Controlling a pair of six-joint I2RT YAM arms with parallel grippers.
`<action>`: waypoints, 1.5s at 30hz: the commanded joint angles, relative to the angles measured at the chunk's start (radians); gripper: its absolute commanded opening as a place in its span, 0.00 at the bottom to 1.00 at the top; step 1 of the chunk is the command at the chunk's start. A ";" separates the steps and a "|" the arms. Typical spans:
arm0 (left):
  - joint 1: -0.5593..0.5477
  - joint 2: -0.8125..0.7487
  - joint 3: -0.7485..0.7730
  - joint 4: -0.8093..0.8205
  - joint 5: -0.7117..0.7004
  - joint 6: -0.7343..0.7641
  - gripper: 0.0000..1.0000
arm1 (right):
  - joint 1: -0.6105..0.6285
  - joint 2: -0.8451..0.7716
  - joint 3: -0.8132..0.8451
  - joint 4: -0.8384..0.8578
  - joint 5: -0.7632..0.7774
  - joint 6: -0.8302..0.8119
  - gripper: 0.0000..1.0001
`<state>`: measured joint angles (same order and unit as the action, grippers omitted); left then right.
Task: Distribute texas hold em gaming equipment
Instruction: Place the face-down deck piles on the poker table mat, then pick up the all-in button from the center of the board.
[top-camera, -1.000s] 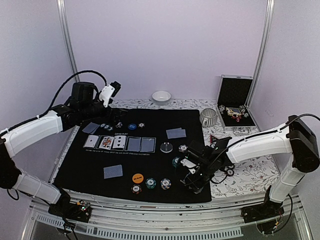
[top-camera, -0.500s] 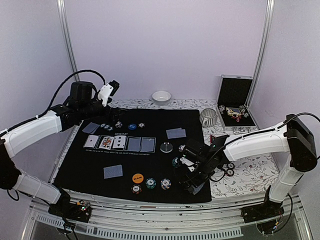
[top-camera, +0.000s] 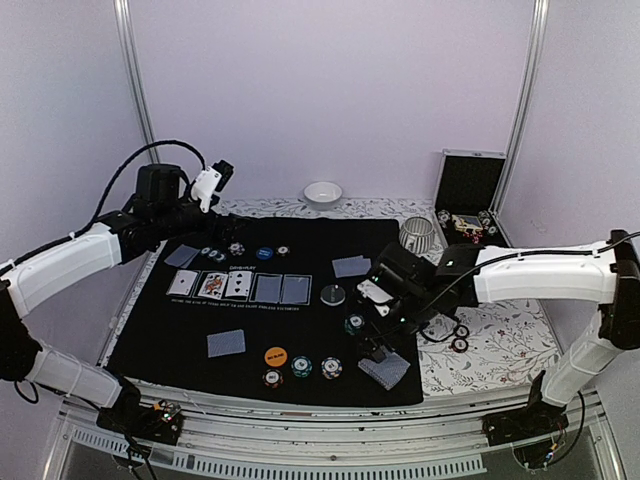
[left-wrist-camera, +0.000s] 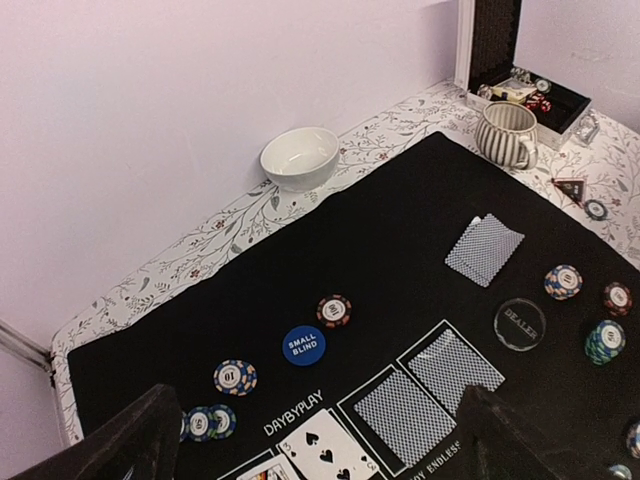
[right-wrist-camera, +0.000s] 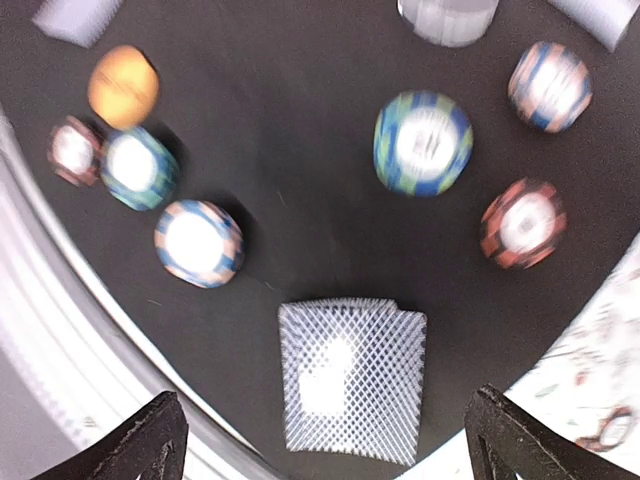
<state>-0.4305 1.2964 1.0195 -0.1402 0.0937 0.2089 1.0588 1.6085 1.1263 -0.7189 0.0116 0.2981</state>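
A pair of face-down blue-grey-backed cards (right-wrist-camera: 350, 385) lies on the black mat (top-camera: 300, 232) near its front right corner (top-camera: 385, 372). My right gripper (top-camera: 375, 345) hovers above them, open and empty (right-wrist-camera: 325, 440), with its fingers wide on either side. Striped poker chips (right-wrist-camera: 198, 243) and an orange disc (right-wrist-camera: 122, 86) lie to the left of the cards, and a green chip stack (right-wrist-camera: 422, 142) lies beyond them. My left gripper (top-camera: 215, 180) is open and raised over the far left of the mat (left-wrist-camera: 320, 445). Below it lie the blue small-blind disc (left-wrist-camera: 303, 345) and the board cards (left-wrist-camera: 420, 400). A red triangular marker (left-wrist-camera: 570, 187) lies off the mat.
A ribbed mug (top-camera: 418, 234) stands at the mat's far right corner and a white bowl (top-camera: 323, 193) behind the mat. An open chip case (top-camera: 470, 200) sits at the back right. Loose chips (top-camera: 460, 343) lie on the floral cloth under the right arm. The table's front rail (top-camera: 300, 425) is close to the cards.
My right gripper has opened, let the card pair go at the mat's front right, and drawn back and up. The left gripper has barely moved.
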 joint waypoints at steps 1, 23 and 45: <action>0.041 -0.040 -0.028 0.056 -0.001 -0.034 0.98 | -0.027 -0.177 0.091 -0.014 0.084 -0.049 0.99; 0.402 -0.052 -0.473 0.808 -0.315 -0.310 0.98 | -1.181 -0.647 -0.486 0.934 -0.172 -0.044 0.99; 0.447 -0.026 -0.377 0.635 -0.292 -0.243 0.98 | -0.766 0.031 -0.152 0.362 0.013 -0.132 0.99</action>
<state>0.0032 1.2743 0.6224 0.5072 -0.1997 -0.0528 0.2543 1.5368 0.8803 -0.2218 -0.0200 0.1970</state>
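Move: Ahead and to the right of the open right hand, off the mat, lies the all-in triangle, about 22 cm forward, 17 cm right and 8 cm down; the 50 chip is 4 cm nearer than it, the mug 11 cm beyond it. The deck pile just released lies about 2 cm back, 2 cm right and 8 cm below that hand. From the left hand the triangle is roughly 50 cm right, 2 cm ahead and 25 cm lower. Leaving the deck pile, the open right hand arcs steeply up and forward, swings some 35 cm right past the mat's edge, then comes down and back left towards the all-in triangle and 50 chip, fingers tilted forward and turned about 40 degrees clockwise. The left hand, also open, swings about 23 cm left, away from the face-up cards, turning counter-clockwise. ##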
